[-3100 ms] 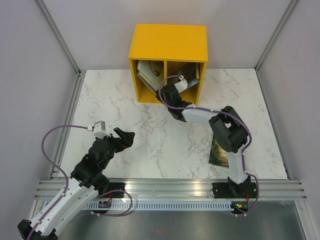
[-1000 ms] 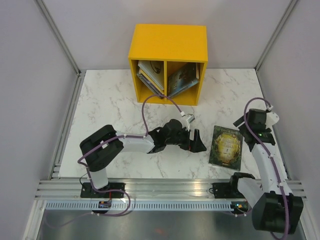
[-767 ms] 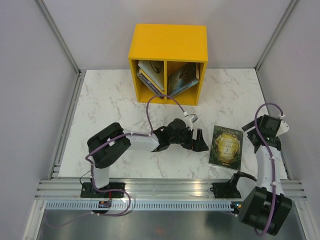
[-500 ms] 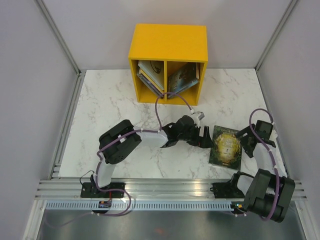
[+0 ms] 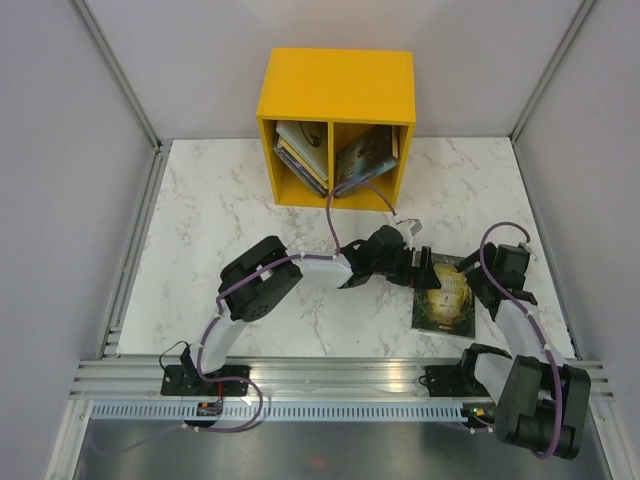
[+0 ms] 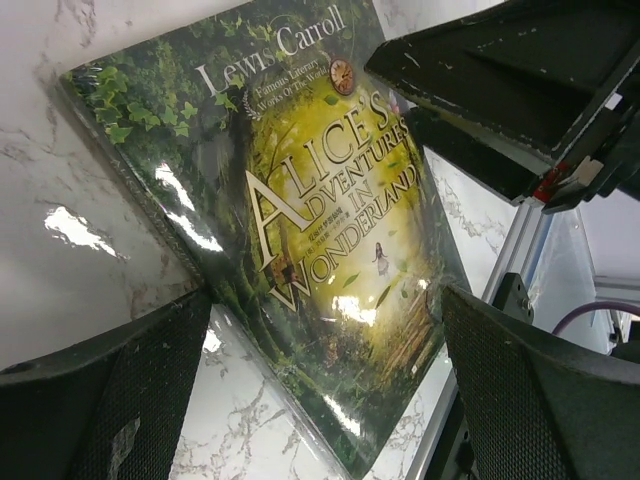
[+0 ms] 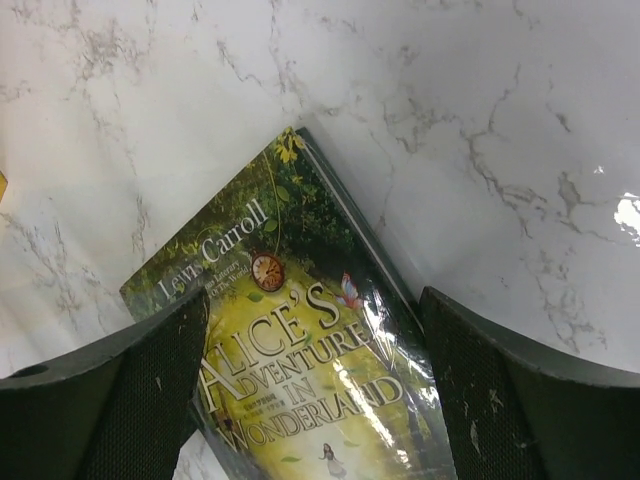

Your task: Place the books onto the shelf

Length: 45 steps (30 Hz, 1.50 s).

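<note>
One of the books, a green "Alice's Adventures in Wonderland" paperback (image 5: 447, 300), lies flat on the marble table at the right. My left gripper (image 5: 421, 270) reaches across to its left edge and stands open, its fingers (image 6: 100, 400) wide on either side of the cover (image 6: 320, 220). My right gripper (image 5: 483, 288) hangs open over the book's right edge, with the cover (image 7: 310, 380) between its pads (image 7: 530, 400). Neither gripper holds anything. The yellow shelf (image 5: 335, 85) stands at the back, with several books (image 5: 300, 150) leaning in its left compartment and more books (image 5: 365, 155) in its right one.
The right gripper's black fingers (image 6: 500, 90) show just beyond the book in the left wrist view. The aluminium rail (image 5: 340, 375) runs along the near table edge close to the book. Grey walls enclose the table on three sides.
My left arm has stretched rightward until its open gripper reached the book's left edge. My right arm has swung away from the shelf and down to the book's right edge. The book sits slightly further left.
</note>
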Each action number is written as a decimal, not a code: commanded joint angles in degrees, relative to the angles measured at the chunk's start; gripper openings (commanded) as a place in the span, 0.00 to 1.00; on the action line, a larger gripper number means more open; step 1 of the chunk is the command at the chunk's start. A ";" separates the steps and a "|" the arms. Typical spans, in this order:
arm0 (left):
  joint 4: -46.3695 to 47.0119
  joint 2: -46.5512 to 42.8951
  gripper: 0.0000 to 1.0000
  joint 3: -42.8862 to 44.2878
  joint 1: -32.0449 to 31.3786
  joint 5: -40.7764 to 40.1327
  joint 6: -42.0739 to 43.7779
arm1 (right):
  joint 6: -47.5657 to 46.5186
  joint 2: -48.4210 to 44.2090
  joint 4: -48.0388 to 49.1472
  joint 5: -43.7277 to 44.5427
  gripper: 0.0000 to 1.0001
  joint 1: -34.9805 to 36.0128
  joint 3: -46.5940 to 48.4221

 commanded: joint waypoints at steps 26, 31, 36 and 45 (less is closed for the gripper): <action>-12.28 -16.40 0.99 -20.61 -1.82 -6.83 0.93 | 19.35 -13.99 3.41 -14.56 0.70 19.98 -11.81; -14.60 -21.42 0.96 -28.08 -0.94 -12.13 1.29 | 21.02 -12.59 5.95 -12.62 0.70 22.80 -12.69; -12.49 -21.95 0.53 -29.76 -0.94 -14.24 -1.00 | 21.73 -10.91 7.81 -11.56 0.69 24.82 -13.48; 7.53 -24.06 0.12 -35.20 -0.68 -6.17 -7.94 | 23.39 -14.25 7.63 -11.30 0.68 25.61 -15.15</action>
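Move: The last book, Alice's Adventures in Wonderland, lies flat with its middle about 4 cm to the left hand's right, 5 cm back and 3 cm below. From the right hand the same book's middle is roughly 7 cm left, 7 cm back and 2 cm lower. The yellow shelf's middle stands about 22 cm ahead and 22 cm left of the left hand and about 10 cm above; books lean in its right compartment, some 18 cm ahead of that hand, 14 cm left and 6 cm above. A right-hand finger pushes the Alice book leftward by its right edge, the hand travelling about 14 cm left and a little back, low over the table, rolling and turning some 25 degrees. The left hand, open, first holds nearly still, then backs off left and somewhat back; finally it closes on the spine edge, pinches it and rises about 4 cm from its lowest point. ##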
